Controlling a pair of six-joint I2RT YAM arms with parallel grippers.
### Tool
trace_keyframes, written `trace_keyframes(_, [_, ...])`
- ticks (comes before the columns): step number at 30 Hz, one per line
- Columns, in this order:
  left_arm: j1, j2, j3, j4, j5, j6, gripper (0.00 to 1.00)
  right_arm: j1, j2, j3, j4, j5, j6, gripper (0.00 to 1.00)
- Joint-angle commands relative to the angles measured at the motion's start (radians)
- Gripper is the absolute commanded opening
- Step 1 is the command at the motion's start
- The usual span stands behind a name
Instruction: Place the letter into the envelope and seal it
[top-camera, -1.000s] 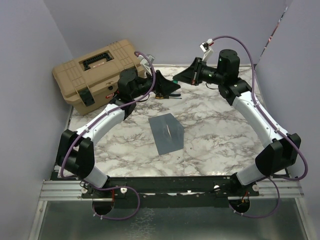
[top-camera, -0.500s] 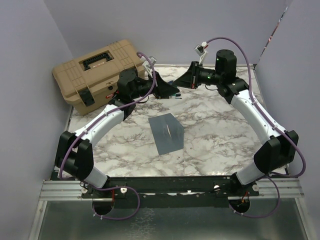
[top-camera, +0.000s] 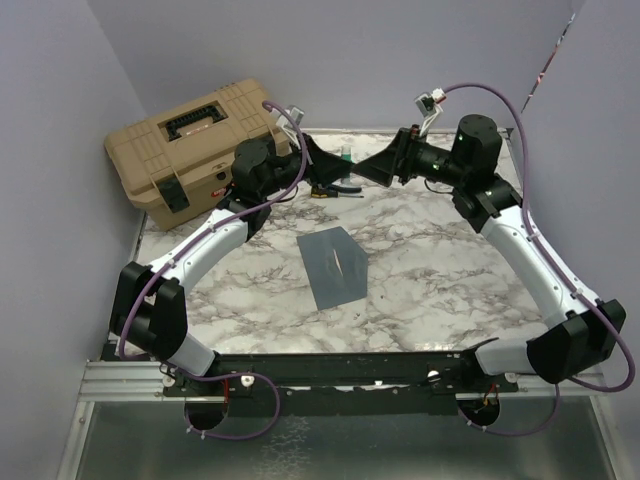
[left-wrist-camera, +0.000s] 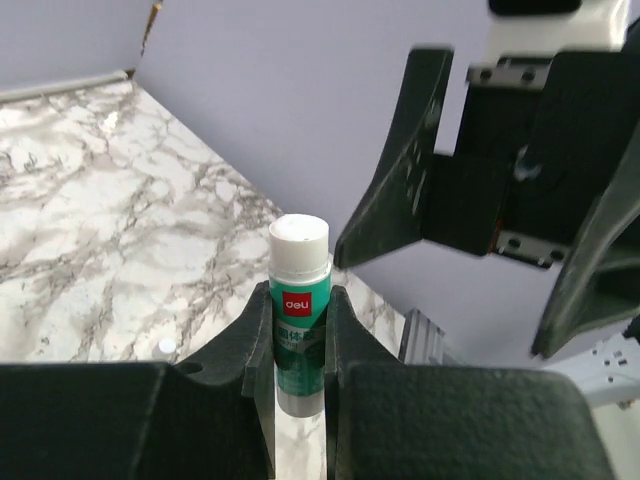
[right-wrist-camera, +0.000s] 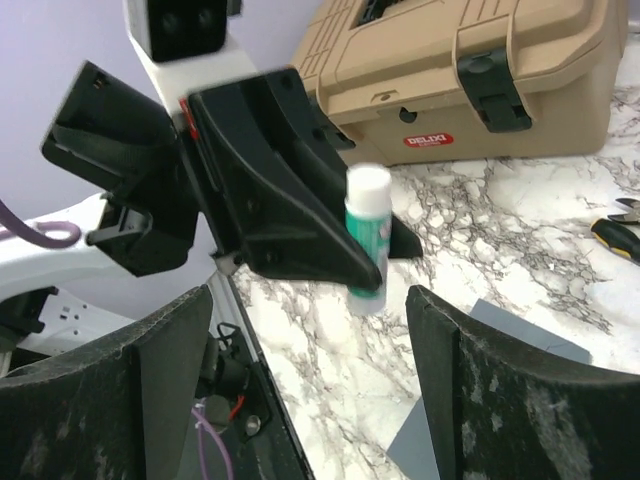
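The slate-blue envelope (top-camera: 335, 265) lies flat mid-table; one corner shows in the right wrist view (right-wrist-camera: 520, 335). The letter is hidden. At the back of the table, my left gripper (top-camera: 333, 172) (left-wrist-camera: 298, 300) is shut on a green glue stick (left-wrist-camera: 299, 290) with a white cap, holding it upright above the marble. My right gripper (top-camera: 378, 165) (right-wrist-camera: 310, 320) faces it with its jaws wide open and nothing between them. The glue stick (right-wrist-camera: 367, 235) stands just beyond its fingers, apart from them.
A tan toolbox (top-camera: 195, 150) (right-wrist-camera: 470, 70) sits at the back left, close behind the left gripper. A screwdriver with a yellow-black handle lies on the marble near the back edge. Purple walls close in the table on three sides.
The left jaws have shut on the glue stick. The right jaws have opened wide, and the right arm has drawn back to the right.
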Motion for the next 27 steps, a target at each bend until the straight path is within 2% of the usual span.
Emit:
trace_keyframes(1, [0.001,-0.009,-0.007,0.179,-0.146,-0.143,0.0,0.008,-0.015,-0.107,0.094,-0.012,-0.033,0.8])
trace_keyframes(5, [-0.002,-0.004,-0.027,0.279,-0.203,-0.243,0.0,0.01,0.009,-0.103,0.128,0.026,-0.009,0.78])
trace_keyframes(10, [-0.004,0.016,-0.005,0.287,-0.183,-0.256,0.0,0.027,0.086,-0.004,0.121,0.008,0.012,0.7])
trace_keyframes(17, [-0.004,0.017,0.007,0.292,-0.184,-0.261,0.0,0.029,0.141,0.045,0.169,-0.04,0.049,0.56])
trace_keyframes(19, [-0.004,0.019,0.011,0.302,-0.177,-0.269,0.0,0.029,0.151,0.051,0.185,-0.055,0.063,0.46])
trace_keyframes(22, [-0.003,0.018,0.019,0.325,-0.146,-0.276,0.0,0.028,0.159,0.054,0.236,-0.107,0.097,0.17])
trace_keyframes(24, [-0.004,0.016,0.028,0.336,-0.118,-0.269,0.0,0.027,0.163,0.06,0.265,-0.16,0.121,0.03])
trace_keyframes(27, [-0.002,0.006,0.038,0.349,-0.067,-0.241,0.0,0.02,0.163,0.055,0.356,-0.271,0.177,0.0])
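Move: The glue stick stands upright in my left hand's closed fingers, its middle barely 1 cm above their grip. From my open right hand, it lies about 4 cm left, 2 cm ahead and 3 cm lower. The envelope on the table is roughly 7 cm back, 5 cm left and 36 cm below my right hand; the pliers are about 14 cm ahead, 5 cm left and equally far down. My left hand keeps its pinch on the glue stick, lifting it about 6 cm and slightly forward while its fingertips tip up some 15 degrees. My right hand first dips about 4 cm, then swings forward and left towards the stick, rising back nearly level, and closes its fingers on the grey bottom end, beneath my left fingers. ##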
